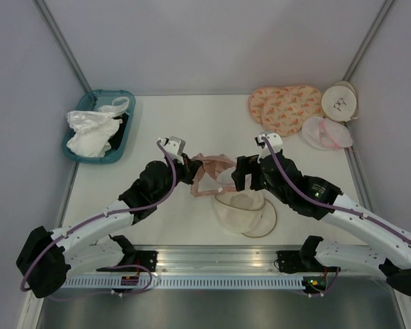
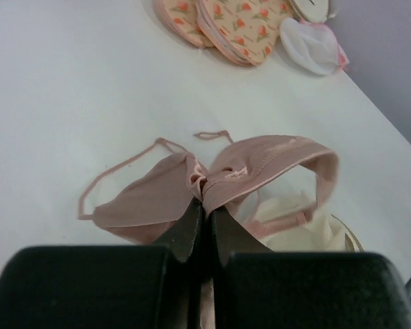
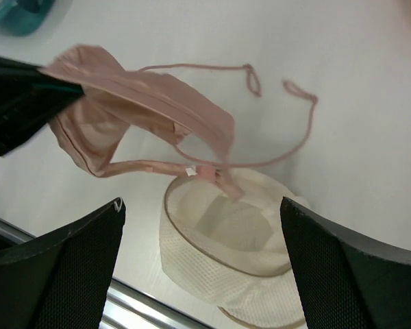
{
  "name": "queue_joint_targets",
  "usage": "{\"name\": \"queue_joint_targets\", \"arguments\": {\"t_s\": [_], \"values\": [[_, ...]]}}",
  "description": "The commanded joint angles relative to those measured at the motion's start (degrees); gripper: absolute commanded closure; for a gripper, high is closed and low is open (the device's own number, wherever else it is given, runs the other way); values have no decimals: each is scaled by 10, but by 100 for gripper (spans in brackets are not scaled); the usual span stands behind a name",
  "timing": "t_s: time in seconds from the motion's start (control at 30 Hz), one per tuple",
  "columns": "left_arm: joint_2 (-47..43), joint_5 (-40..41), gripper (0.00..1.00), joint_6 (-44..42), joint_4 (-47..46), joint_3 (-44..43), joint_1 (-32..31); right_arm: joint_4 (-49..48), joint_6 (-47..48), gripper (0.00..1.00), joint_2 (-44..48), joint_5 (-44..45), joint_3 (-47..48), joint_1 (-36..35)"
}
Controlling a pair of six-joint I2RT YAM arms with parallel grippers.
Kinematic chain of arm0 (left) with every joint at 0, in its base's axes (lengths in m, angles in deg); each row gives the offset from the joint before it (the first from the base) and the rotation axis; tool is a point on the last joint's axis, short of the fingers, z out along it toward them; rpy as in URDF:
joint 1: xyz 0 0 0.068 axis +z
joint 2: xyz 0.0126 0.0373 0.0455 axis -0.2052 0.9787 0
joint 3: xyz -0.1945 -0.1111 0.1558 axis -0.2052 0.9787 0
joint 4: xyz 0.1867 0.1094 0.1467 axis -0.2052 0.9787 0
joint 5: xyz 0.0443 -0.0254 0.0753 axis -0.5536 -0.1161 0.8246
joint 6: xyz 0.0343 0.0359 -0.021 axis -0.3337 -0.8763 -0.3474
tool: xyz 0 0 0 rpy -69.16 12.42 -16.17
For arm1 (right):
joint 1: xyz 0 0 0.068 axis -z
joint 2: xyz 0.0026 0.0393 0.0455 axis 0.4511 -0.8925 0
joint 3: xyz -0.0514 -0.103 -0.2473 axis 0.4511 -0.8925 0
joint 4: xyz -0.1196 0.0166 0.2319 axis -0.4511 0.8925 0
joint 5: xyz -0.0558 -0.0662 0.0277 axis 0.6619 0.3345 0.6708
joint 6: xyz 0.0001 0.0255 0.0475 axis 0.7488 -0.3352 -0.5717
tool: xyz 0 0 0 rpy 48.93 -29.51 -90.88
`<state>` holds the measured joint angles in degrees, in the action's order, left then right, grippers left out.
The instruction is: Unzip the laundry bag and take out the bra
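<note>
The laundry bag (image 1: 243, 209) lies unzipped on the table, its cream mesh lid folded open; it also shows in the right wrist view (image 3: 219, 267) and the left wrist view (image 2: 308, 229). The pinkish-beige bra (image 1: 209, 170) hangs spread just left of and above the bag. My left gripper (image 1: 192, 171) is shut on the bra's middle (image 2: 260, 168), fingertips pinched together (image 2: 204, 202). One band end (image 3: 216, 175) still dangles into the bag's open mouth. My right gripper (image 1: 240, 175) hovers over the bag, open and empty (image 3: 202, 205).
A teal basket (image 1: 127, 130) with white cloths (image 1: 89, 130) stands at the back left. At the back right are two peach patterned pads (image 1: 284, 106), a white-and-pink mesh pouch (image 1: 325, 133) and another round cream bag with a bra drawing (image 1: 339, 101).
</note>
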<state>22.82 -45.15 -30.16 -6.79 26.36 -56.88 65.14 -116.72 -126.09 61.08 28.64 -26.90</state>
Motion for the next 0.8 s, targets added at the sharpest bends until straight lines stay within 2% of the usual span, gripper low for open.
{"name": "queue_joint_targets", "arguments": {"t_s": [0.0,0.13,0.17,0.33,0.57,0.77], "values": [[-1,49,98,-13,46,-69,28,55,-15,2,34,55,-2,2],[10,24,98,-22,101,-147,108,63,-19,2,56,51,-15,2],[14,18,98,-23,109,-180,148,64,-17,2,60,49,-16,2],[58,29,98,-37,161,-291,251,57,-13,2,62,28,-19,2],[174,14,98,-23,231,-472,410,39,-2,2,36,-23,-10,2],[257,-3,98,5,277,-655,507,32,10,2,-16,-53,4,3]]}}
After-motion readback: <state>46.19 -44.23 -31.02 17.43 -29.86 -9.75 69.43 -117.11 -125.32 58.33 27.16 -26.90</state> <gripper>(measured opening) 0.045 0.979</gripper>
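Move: The left hand already holds the bra, pinched. The teal basket it goes to lies about 25 cm ahead and 44 cm to its left, some 16 cm lower, with white cloth piled in it roughly 21 cm ahead and 46 cm left of that hand. The opened laundry bag sits on the table about 10 cm back and 15 cm right of it, 19 cm down. From the right hand the basket is some 29 cm ahead, 59 cm left. Keeping its pinch on the bra, the left hand sweeps it left, up and forward towards the teal basket, away from the laundry bag: nearly 30 cm left and about 20 cm each up and forward, turning some 50 degrees counter-clockwise. The right hand, open and empty, drifts slightly right and returns, then sinks a little above the bag. ##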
